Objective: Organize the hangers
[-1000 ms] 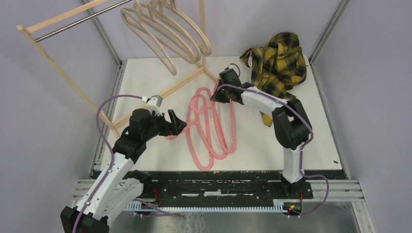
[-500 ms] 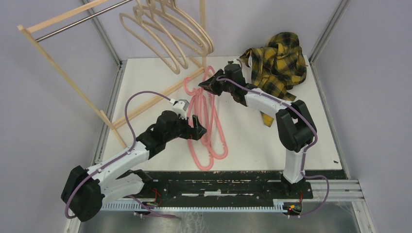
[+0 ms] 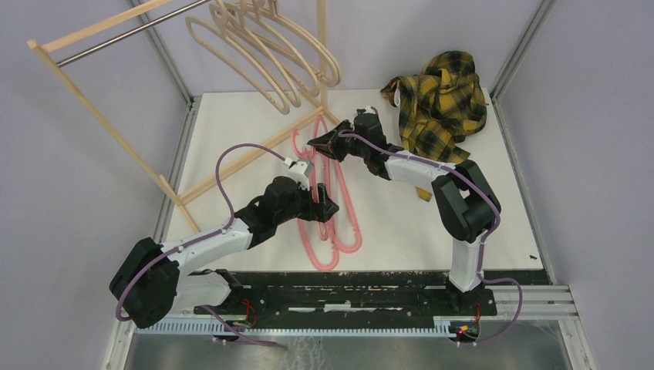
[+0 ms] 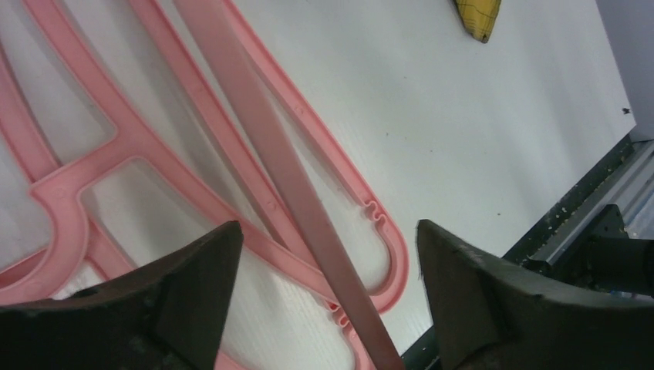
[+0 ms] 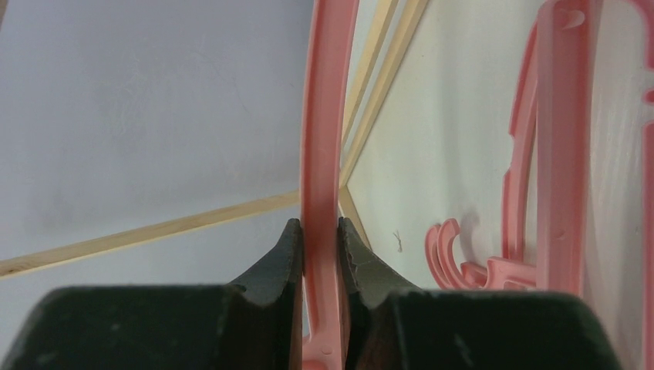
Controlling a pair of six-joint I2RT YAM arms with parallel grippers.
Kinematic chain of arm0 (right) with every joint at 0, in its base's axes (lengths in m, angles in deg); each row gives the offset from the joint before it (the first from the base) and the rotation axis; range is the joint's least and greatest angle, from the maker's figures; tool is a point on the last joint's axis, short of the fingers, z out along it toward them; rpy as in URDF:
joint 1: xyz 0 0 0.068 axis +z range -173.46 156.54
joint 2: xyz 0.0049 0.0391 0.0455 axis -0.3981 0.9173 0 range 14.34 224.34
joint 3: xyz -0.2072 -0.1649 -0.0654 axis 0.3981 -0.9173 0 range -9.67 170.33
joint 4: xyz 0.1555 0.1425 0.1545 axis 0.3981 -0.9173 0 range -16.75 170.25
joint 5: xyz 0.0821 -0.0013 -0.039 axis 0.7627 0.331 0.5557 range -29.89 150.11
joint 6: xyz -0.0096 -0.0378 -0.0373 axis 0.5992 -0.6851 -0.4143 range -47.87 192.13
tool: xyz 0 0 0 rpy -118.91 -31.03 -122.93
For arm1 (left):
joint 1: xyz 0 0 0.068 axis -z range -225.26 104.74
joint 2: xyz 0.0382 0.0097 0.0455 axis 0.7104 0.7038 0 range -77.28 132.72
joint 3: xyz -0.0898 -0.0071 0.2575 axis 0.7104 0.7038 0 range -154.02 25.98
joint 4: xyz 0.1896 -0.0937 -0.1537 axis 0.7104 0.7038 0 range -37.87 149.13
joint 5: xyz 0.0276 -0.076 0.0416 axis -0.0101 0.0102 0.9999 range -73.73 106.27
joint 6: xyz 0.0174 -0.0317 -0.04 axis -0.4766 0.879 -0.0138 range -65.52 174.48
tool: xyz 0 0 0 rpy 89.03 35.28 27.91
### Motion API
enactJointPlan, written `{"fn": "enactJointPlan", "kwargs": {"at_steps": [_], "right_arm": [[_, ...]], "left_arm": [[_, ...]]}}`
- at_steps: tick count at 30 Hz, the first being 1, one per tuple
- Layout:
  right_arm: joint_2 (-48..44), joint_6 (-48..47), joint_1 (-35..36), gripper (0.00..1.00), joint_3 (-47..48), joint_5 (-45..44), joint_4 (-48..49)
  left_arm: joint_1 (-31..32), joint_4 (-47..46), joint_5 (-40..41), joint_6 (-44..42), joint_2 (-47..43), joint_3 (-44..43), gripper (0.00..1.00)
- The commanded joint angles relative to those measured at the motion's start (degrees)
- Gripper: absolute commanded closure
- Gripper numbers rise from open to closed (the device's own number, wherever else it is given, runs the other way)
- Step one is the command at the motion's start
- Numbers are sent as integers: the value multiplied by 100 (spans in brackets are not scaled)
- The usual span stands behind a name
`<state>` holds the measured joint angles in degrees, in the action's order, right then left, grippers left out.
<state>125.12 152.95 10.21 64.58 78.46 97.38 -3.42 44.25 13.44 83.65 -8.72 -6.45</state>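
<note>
Several beige hangers (image 3: 270,54) hang from the rack's rail at the back. Pink hangers (image 3: 351,231) lie bunched on the white table. My right gripper (image 3: 316,144) is shut on the edge of one pink hanger (image 5: 320,139), holding its far end up near the rack's foot. In the right wrist view both pads press the pink strip, with my right gripper (image 5: 318,231) fully on it. My left gripper (image 3: 328,206) hovers open over the bunch. In the left wrist view a raised pink bar (image 4: 293,185) runs between the fingers of my left gripper (image 4: 328,254), touching neither.
The wooden rack (image 3: 100,116) with its metal rail (image 3: 123,35) stands at the back left, and its base bar (image 3: 247,158) crosses the table. A yellow plaid shirt (image 3: 439,100) lies crumpled at the back right. The table's dark front edge (image 4: 586,185) is close to my left gripper.
My left arm has reached right, over the pink hangers, and its jaws have narrowed a little. My right gripper has carried its pink hanger left and tilted it up.
</note>
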Motion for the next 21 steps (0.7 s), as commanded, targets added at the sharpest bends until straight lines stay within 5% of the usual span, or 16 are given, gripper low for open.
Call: {"fn": "enactJointPlan", "kwargs": {"at_steps": [1, 4, 5, 8, 15, 21], "right_arm": [[-222, 589, 29, 89, -10, 184, 881], [-232, 650, -7, 88, -21, 205, 950], [-232, 662, -20, 88, -17, 224, 966], [-245, 554, -87, 84, -11, 335, 842], [-984, -790, -544, 32, -676, -155, -661], [-1810, -3087, -709, 14, -598, -1654, -3062]], "left_arm": [[111, -436, 192, 277, 61, 117, 37], [126, -357, 262, 316, -43, 251, 88], [138, -291, 345, 340, -115, 292, 96], [143, 54, 774, 403, -405, 395, 97], [148, 1526, 2109, 761, -1204, 244, 97], [148, 2676, 3284, 1318, -1807, 72, 97]]}}
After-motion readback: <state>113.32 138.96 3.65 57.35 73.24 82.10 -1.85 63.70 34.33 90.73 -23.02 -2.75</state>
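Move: Between the left hand's open fingers runs the lower part of the pink hanger that the right hand still pinches near its hook end. The hanger's middle lies about 6 cm ahead, 1 cm left and 3 cm above the left hand; from the right hand it is some 8 cm back, 2 cm right and 4 cm lower. The remaining pink hangers are centred roughly 4 cm ahead, 1 cm right and 9 cm below the left hand. Closing on the hanger's lower part, the left hand pinches it and sinks about 2 cm, then, holding on, carries it some 8 cm to the left, turning about 20 degrees counter-clockwise. The right hand holds on until the left has its grip, then opens wide, lets go and withdraws about 9 cm to the right, sinking slightly and rolling its left side down. ##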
